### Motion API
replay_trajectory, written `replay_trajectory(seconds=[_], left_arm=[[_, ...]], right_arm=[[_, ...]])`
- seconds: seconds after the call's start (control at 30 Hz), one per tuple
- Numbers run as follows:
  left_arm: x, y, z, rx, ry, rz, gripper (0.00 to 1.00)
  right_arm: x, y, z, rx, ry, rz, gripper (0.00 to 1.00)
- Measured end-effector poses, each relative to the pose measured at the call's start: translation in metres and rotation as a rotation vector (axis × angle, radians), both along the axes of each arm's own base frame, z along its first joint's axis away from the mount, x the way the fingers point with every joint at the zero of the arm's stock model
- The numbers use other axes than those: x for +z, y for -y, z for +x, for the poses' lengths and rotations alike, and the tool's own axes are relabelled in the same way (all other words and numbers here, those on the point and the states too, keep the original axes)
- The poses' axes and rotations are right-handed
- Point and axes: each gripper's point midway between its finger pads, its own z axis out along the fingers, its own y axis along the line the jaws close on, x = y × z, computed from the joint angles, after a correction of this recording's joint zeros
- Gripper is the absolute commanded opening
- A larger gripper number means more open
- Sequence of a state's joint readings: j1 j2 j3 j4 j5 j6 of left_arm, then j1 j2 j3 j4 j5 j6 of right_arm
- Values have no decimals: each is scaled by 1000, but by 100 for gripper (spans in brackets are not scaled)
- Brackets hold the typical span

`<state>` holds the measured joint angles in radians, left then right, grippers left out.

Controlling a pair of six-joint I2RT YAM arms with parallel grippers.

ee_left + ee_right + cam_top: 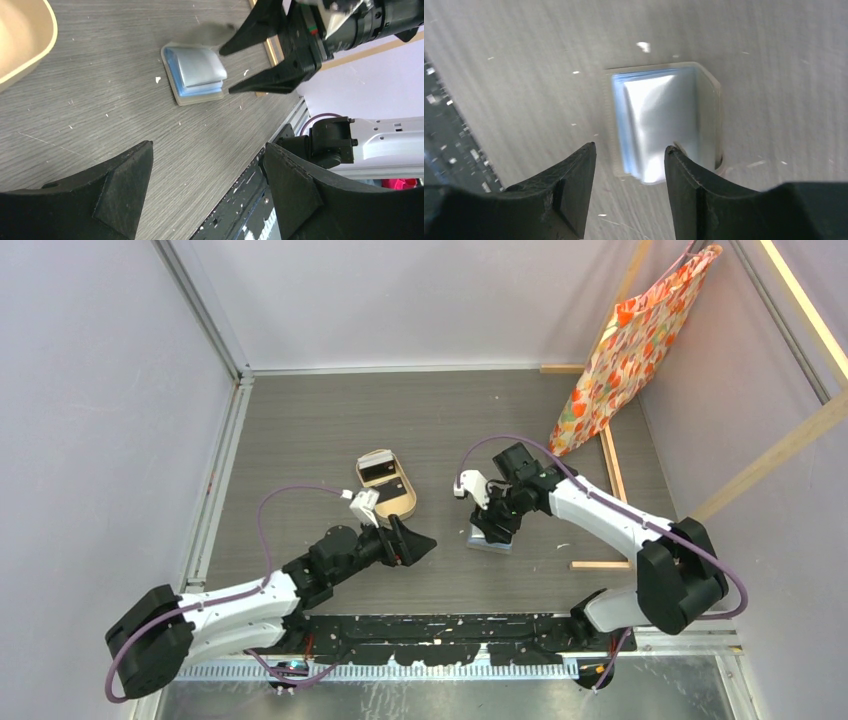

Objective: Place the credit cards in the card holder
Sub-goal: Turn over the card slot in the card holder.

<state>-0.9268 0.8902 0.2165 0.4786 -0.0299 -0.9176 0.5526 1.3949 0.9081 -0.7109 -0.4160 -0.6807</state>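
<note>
The card holder [664, 115] lies open on the grey table with its pale bluish sleeves up; it also shows in the left wrist view [195, 75] and the top view [490, 544]. My right gripper [630, 148] hovers just over its right edge, open with nothing between the fingers; one fingertip [671, 152] overlaps the sleeves. In the left wrist view the right gripper [229, 70] straddles the holder's right side. Black credit cards [380, 473] lie in the tan oval tray [405, 502]. My left gripper [415, 543] is open and empty over bare table [206, 150], left of the holder.
A colourful patterned bag [630, 345] hangs at the back right beside a wooden frame [612, 475]. The black base rail [450, 632] runs along the near edge. Pale walls close in the table on both sides and at the back.
</note>
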Motion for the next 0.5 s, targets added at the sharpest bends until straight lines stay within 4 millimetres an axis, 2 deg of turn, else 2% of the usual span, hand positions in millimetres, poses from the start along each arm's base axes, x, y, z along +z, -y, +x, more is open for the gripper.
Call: replay_trajectory(seconds=[0.13, 0.23, 0.5], left_arm=[[-12, 7, 0, -16, -42, 9, 81], [-21, 11, -3, -35, -73, 12, 81], [-22, 18, -5, -57, -97, -11, 81]], right_arm=[[-2, 5, 22, -73, 78, -40, 76], [-9, 6, 25, -78, 71, -58, 87], [-34, 15, 23, -83, 20, -138, 89]])
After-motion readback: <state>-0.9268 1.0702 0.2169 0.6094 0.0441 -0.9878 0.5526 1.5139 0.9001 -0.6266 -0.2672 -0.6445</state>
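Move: Just ahead and to the left of the right hand lies the card slot of the open card holder, about 1 cm ahead, 2 cm left and 6 cm below. Its snap cover stands steeply along the slot's far edge, some 4 cm beyond the slot's middle. The wooden tray with the cards is about 20 cm left of the slot and 8 cm farther out. From the left hand, the slot is roughly 6 cm ahead, 13 cm right and 12 cm down. Finishing its forward sweep over the card slot with a further 2.5 cm or so, the right hand then sinks about 3 cm towards the holder, drifting slightly right. Its fingers spread from half open to nearly full, one ending by the near edge and the other by the cover's fold. The left hand, still open, eases some 2 cm down and 2 cm right, towards the holder. ##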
